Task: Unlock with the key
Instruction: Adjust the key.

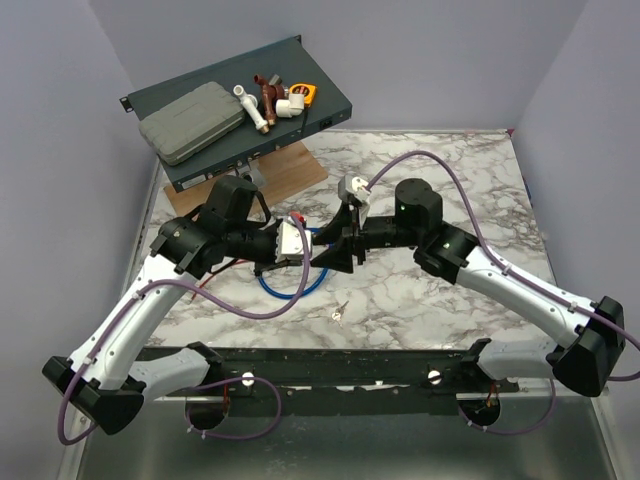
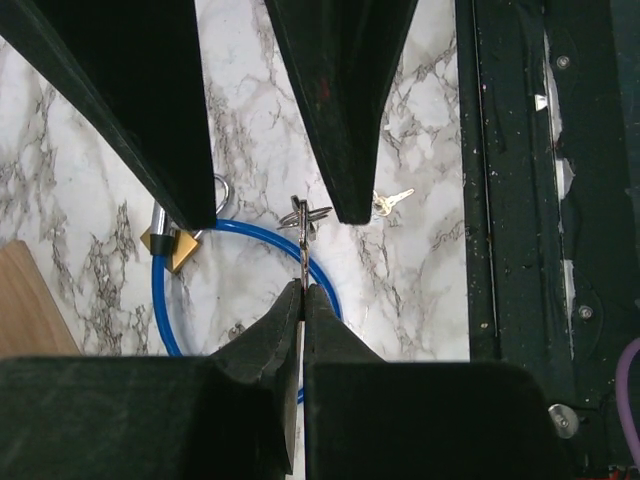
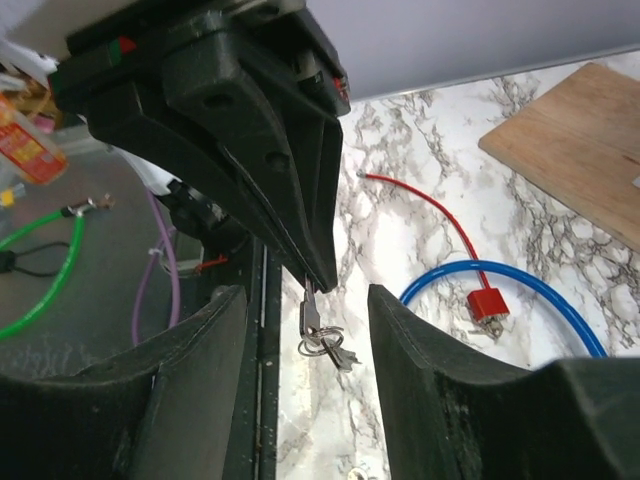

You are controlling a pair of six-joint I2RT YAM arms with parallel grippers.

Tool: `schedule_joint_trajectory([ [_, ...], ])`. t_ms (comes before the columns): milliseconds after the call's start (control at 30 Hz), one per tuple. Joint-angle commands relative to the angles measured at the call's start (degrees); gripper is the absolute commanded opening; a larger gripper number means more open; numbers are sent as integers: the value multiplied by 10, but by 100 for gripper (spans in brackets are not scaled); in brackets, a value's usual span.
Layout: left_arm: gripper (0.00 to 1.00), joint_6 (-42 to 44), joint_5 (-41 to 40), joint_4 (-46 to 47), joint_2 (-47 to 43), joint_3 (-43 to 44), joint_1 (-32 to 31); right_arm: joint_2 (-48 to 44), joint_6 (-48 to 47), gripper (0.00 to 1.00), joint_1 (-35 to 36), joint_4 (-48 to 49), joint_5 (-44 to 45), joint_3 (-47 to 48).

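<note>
My left gripper (image 2: 303,290) is shut on the key (image 2: 303,255), a thin silver blade held upright above the marble. A small ring with another key (image 3: 327,346) hangs from it. My right gripper (image 3: 308,300) is open, one finger on each side of the held key and not touching it. In the top view the two grippers meet nose to nose at mid-table, left gripper (image 1: 300,243) against right gripper (image 1: 338,258). The brass padlock (image 2: 172,243) with its silver shackle lies on the marble, joined to a blue cable (image 2: 160,300), below and left of the key.
A loose key (image 1: 340,312) lies on the marble near the front rail. A red padlock (image 3: 487,302) on a red cable sits inside the blue loop. A wooden board (image 1: 255,185) and a dark rack unit (image 1: 240,110) carrying a grey case and fittings stand at the back left.
</note>
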Motion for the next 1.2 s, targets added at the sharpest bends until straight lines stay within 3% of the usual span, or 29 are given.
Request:
schedule_joint_trajectory([
  [0, 0, -10, 31, -17, 8, 25, -4, 7, -59, 53, 21, -33, 53, -9],
  [300, 0, -9, 33, -18, 9, 30, -7, 6, -74, 46, 24, -36, 73, -18],
  [467, 0, -12, 35, -20, 8, 35, -15, 13, -78, 32, 27, -34, 85, -14],
  [767, 0, -20, 38, -12, 8, 41, -17, 16, -86, 40, 37, -41, 98, -16],
  [933, 0, -32, 46, -5, 8, 44, -18, 10, -81, 9, 38, -32, 120, -16],
  [1033, 0, -41, 49, 1, 9, 48, -19, 2, -72, 1, 38, -24, 132, -23],
  [1167, 0, -47, 50, 3, 13, 56, -19, -5, -51, 1, 38, -21, 135, -28],
])
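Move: The key, already in the left hand's shut fingertips with its ring toward the right hand, lies about 4 cm below the open right hand and 1 cm to its left, level fore and aft; from the left hand it is some 2 cm right and 1 cm down. On the table, roughly 30 cm below the right hand, are the padlock about 12 cm ahead, the blue cable about 5 cm ahead and 7 cm left, and a loose key some 7 cm back and 3 cm right. Down by about 2.5 cm and slightly left, the right hand brings its open fingers around the key, tipping them some 5 degrees further down. Its fingers narrow partway, reopen a little, then shut and pinch the key just off the left fingertips. The left hand keeps its grip and rises about 1 cm to meet them. ##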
